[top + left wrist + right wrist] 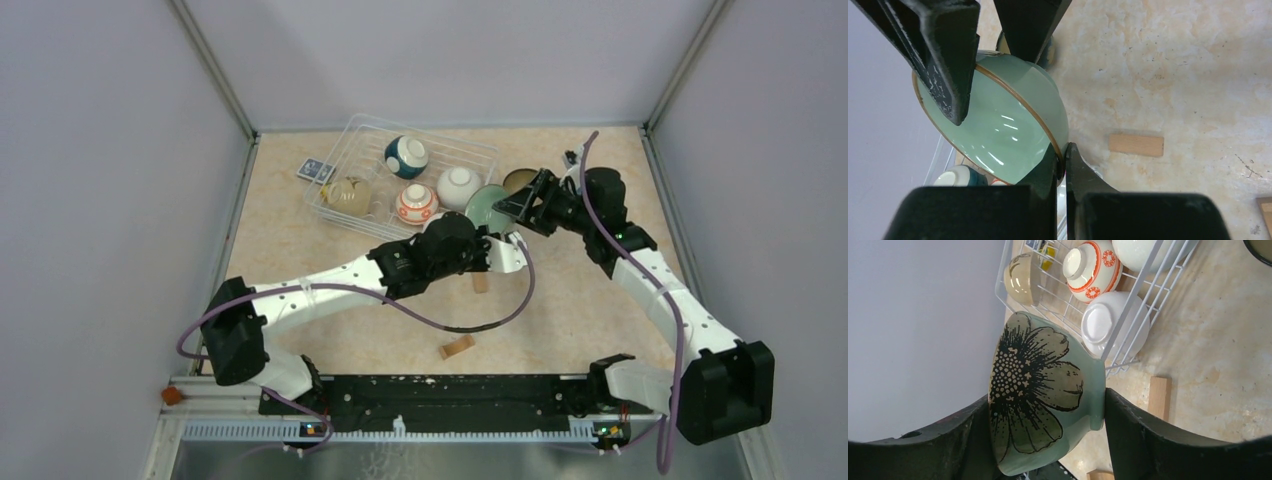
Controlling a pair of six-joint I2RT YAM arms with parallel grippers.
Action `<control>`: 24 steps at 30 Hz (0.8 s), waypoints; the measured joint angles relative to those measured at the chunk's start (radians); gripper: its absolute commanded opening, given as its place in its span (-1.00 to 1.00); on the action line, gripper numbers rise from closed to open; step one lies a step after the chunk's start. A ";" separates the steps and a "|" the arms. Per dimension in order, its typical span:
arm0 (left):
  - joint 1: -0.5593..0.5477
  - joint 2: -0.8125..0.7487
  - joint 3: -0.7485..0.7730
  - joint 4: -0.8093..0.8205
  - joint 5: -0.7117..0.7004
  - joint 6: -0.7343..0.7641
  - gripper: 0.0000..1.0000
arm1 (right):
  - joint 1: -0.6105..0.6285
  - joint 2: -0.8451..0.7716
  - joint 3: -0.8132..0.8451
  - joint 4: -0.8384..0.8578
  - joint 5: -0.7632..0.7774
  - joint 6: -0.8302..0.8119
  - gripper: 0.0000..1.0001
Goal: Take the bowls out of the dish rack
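The pale green bowl (486, 207) with a black flower on its outside hangs tilted just off the right end of the white wire dish rack (440, 135). My left gripper (1064, 150) is shut on its brown rim. My right gripper (1048, 405) spans the bowl (1048, 380), one finger against the mouth and the other against the foot. In the rack lie a teal-and-white bowl (406, 156), a beige bowl (348, 194), an orange-patterned bowl (416, 204) and a white bowl (458, 186). A dark brown-lined bowl (520, 181) stands on the table to the right of the rack.
Two small wooden blocks lie on the table, one (481, 282) under the left arm's wrist and one (457, 347) nearer the bases. A blue patterned card (315, 171) sits left of the rack. Grey walls close in the table on both sides.
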 measured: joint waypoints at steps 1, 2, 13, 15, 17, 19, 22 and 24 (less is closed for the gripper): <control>0.000 0.000 0.000 0.000 -0.001 0.001 -0.76 | 0.000 0.000 -0.004 0.006 -0.001 0.000 -0.05; -0.001 0.000 0.000 -0.001 -0.002 0.000 -0.65 | 0.000 0.000 -0.007 0.009 0.000 0.004 -0.07; -0.004 -0.003 -0.026 0.114 -0.025 -0.019 0.51 | -0.023 -0.001 -0.070 -0.004 0.055 0.020 -0.17; -0.004 -0.016 -0.036 0.138 -0.032 -0.037 0.59 | -0.039 -0.002 -0.083 -0.010 0.060 0.019 -0.17; -0.004 -0.039 -0.048 0.151 -0.039 -0.057 0.69 | -0.063 -0.003 -0.098 -0.019 0.063 0.014 -0.17; -0.004 -0.070 -0.062 0.167 -0.053 -0.082 0.82 | -0.085 -0.005 -0.111 -0.023 0.068 0.008 -0.17; -0.004 -0.119 -0.091 0.211 -0.101 -0.121 0.89 | -0.110 -0.022 -0.142 -0.026 0.082 -0.005 -0.18; -0.004 -0.149 -0.109 0.240 -0.136 -0.145 0.90 | -0.118 -0.036 -0.168 -0.026 0.095 -0.018 -0.19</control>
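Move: The green bowl hangs between both grippers: its middle is about 4 cm ahead of the left hand, and 3 cm to the left of and 1 cm nearer than the right hand. On the table the brown bowl, beside which there is clear room, lies some 11 cm ahead of the right hand, 6 cm to its right and 20 cm below. From that hand the big white bowl in the rack is about 9 cm ahead, 9 cm left and 15 cm below. The green bowl's rim comes free as the left fingers open wide; the left hand then rises about 6 cm, draws off slightly to the left and rolls some 20 degrees. The right hand keeps its grip, one finger inside the bowl, and carries it down about 7 cm and some 5 cm right, turning slightly clockwise, towards the table by the brown bowl. ##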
